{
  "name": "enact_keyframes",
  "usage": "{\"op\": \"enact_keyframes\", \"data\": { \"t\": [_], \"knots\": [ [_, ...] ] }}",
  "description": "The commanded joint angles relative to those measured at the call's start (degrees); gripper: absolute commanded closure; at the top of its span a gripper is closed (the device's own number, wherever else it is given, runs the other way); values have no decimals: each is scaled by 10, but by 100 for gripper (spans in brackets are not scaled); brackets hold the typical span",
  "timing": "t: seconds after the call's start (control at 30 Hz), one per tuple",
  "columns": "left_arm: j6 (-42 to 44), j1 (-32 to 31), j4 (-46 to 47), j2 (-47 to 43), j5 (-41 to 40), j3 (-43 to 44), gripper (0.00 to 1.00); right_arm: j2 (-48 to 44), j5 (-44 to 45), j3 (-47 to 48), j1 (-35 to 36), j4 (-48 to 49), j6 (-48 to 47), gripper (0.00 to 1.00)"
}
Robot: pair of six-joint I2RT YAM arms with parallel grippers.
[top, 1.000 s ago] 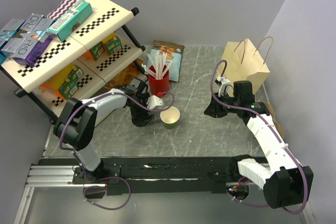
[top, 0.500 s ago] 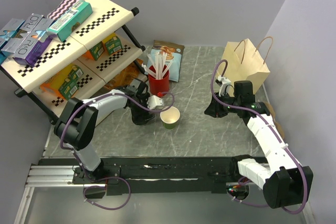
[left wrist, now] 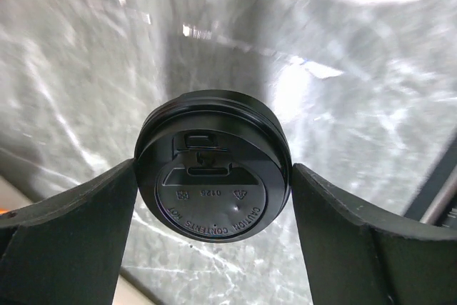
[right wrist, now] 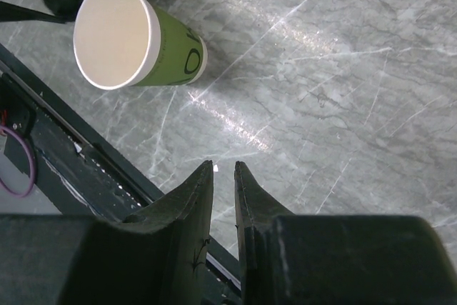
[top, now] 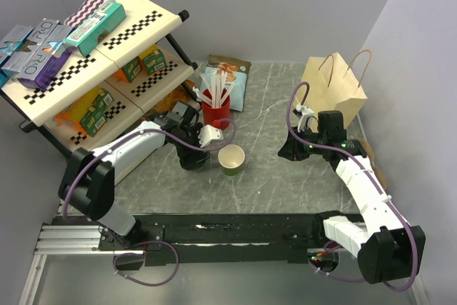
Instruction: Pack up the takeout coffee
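The takeout coffee stands in two parts. Its green paper cup (top: 231, 160) (right wrist: 132, 37) is upright and uncovered on the marble table, cream inside showing. Its round black lid (left wrist: 213, 166) sits just left of the cup, between the fingers of my left gripper (top: 193, 159) (left wrist: 214, 169), which press on both sides of its rim. Far to the right of the cup, my right gripper (top: 291, 149) (right wrist: 224, 167) hovers low over the table with only a narrow slit between its fingers and nothing in them.
A brown paper bag (top: 335, 91) stands open at the back right, behind the right arm. A red cup with white stirrers (top: 216, 113) and a snack pouch (top: 228, 80) sit behind the green cup. A checkered shelf (top: 93, 55) of boxes fills the left.
My left gripper's fingers have narrowed onto the lid, and the left arm has swung its elbow outward to the left. The cup and the right arm have not moved.
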Motion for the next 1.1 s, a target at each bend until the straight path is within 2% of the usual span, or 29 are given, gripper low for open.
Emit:
{"op": "enact_keyframes", "data": {
  "t": [0.0,0.17,0.3,0.47,1.07],
  "knots": [
    [-20,-37,-55,-53,47,82,23,-8,-8,-4,-7,21,6,74],
    [-23,-85,-78,-30,61,161,22,-5,-15,-6,-7,27,12,74],
    [-6,-132,-82,6,40,208,21,-6,-16,-3,-7,22,9,74],
    [16,-156,-83,42,8,218,19,-21,-11,-5,-7,12,2,74],
    [1,-201,-53,101,-7,246,17,-56,-14,-30,-8,7,9,74]
  ]
}}
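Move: Some 14 cm to the right of the left hand, which already holds the black lid clear of the table, the open green cup stands about 2 cm nearer the base, its middle about 1 cm lower than that hand. The red straw holder is roughly 13 cm ahead and 10 cm right of the left hand. From the idle right hand, the cup lies about 18 cm left, 2 cm ahead and 10 cm lower. Carrying the pinched black lid in an arc to the right, the left hand rises about 11 cm, then sinks 5 cm while bringing the lid over the cup's mouth. It goes some 13 cm right in all and slightly back, the wrist turning about 20 degrees clockwise. The fingers keep their hold, and the last stretch is a slow, level creep rightward. ##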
